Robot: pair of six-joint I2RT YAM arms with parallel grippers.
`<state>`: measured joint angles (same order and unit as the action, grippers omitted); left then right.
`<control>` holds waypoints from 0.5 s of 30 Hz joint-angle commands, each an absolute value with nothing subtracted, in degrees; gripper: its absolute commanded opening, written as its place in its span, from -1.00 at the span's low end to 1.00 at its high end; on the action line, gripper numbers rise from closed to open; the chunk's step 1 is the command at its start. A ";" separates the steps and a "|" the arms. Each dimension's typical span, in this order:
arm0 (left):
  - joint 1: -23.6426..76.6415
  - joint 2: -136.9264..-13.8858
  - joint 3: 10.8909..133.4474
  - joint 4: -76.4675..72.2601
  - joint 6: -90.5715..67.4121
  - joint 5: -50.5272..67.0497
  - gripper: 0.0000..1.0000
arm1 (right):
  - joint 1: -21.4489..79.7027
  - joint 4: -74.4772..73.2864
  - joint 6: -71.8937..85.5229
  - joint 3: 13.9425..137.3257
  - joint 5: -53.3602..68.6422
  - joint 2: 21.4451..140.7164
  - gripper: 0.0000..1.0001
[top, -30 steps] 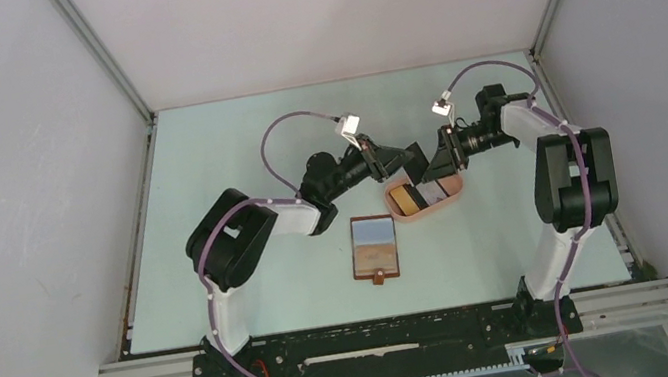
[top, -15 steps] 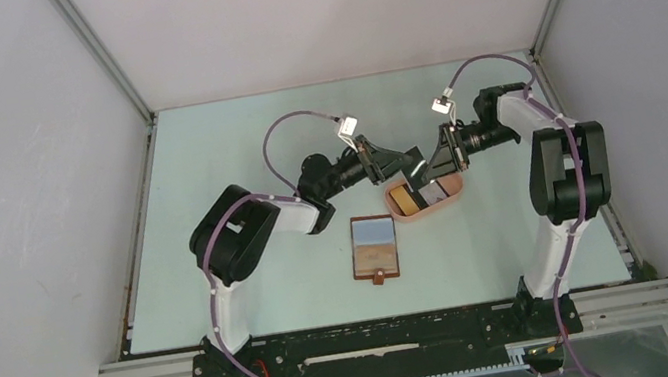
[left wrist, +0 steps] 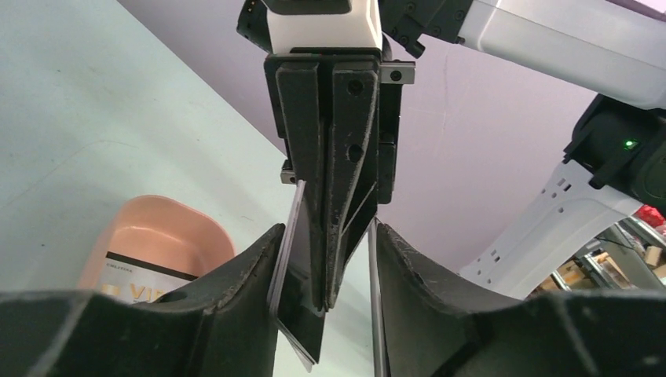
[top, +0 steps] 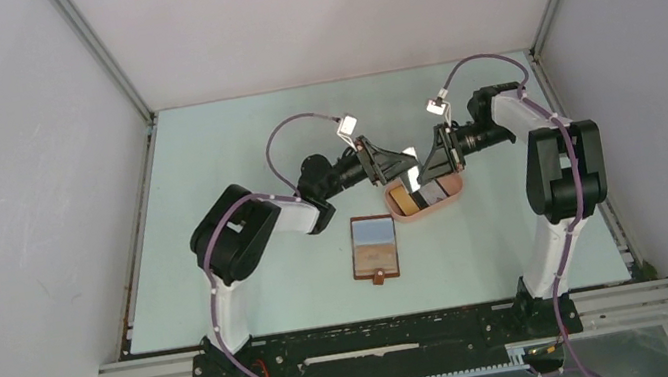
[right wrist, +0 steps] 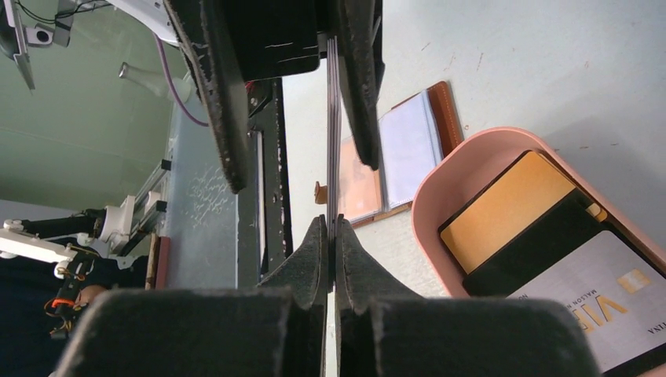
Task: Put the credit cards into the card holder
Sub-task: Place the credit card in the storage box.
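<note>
Above the pink tray (top: pixel 455 198) both grippers meet tip to tip. My right gripper (right wrist: pixel 331 224) is shut on a dark credit card (right wrist: pixel 332 141), which stands edge-on between its pads. My left gripper (left wrist: pixel 326 236) is open; its fingers straddle the right gripper's fingers (left wrist: pixel 334 157) and the card (left wrist: pixel 302 314). A thin pale edge runs along the inner side of its right finger; I cannot tell what it is. Three more cards lie in the tray: yellow (right wrist: pixel 506 208), black (right wrist: pixel 542 243), pale grey (right wrist: pixel 597 314). The brown card holder (top: pixel 374 245) lies open on the table, nearer than the tray.
The pink oval tray's rim (right wrist: pixel 428 196) sits just below and to the right of the held card. The card holder (right wrist: pixel 408 149) lies in front of the tray's near end. Grey walls and metal rails enclose the pale green table (top: pixel 235 164).
The left gripper has opened and let go of the card, while the right gripper has closed on it. Both arms have edged slightly toward the back.
</note>
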<state>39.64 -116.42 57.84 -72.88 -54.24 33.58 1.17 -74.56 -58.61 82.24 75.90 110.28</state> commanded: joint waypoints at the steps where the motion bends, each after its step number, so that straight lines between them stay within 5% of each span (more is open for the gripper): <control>1: 40.11 -117.58 57.28 -78.01 -60.15 35.00 0.01 | 1.32 -71.58 -55.28 83.15 77.02 110.26 -1.00; 11: 40.59 -119.16 58.77 -77.15 -62.17 37.58 -0.22 | 1.47 -71.59 -53.76 83.80 76.29 111.85 -1.00; 15: 40.53 -119.39 59.58 -75.66 -62.01 38.24 -0.56 | 1.50 -71.87 -53.79 84.07 76.15 112.28 -1.00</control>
<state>39.97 -119.33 57.84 -74.41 -61.43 35.18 1.26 -72.03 -54.39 82.24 75.53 111.50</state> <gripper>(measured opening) 0.303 0.024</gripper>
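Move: The card stack that my left hand will close on is upright between its open fingers. Its middle is about 2 cm right of, 1 cm back from and 2 cm below the left hand; from my right hand, which pinches it, 2 cm left, 1 cm forward and 2 cm up. The pink box lies 4 cm right of my left hand, 3 cm back and some 17 cm below; the open card holder about 9 cm left, 12 cm back and 18 cm below. My right hand keeps the card stack pinched, easing only about half a centimetre forward and down. Around the stack's free end I lower my left hand some 1.5 cm and draw it back a little under 1 cm, turning it about 10 degrees, while its fingers go from half open to roughly a third open, not yet shut. ##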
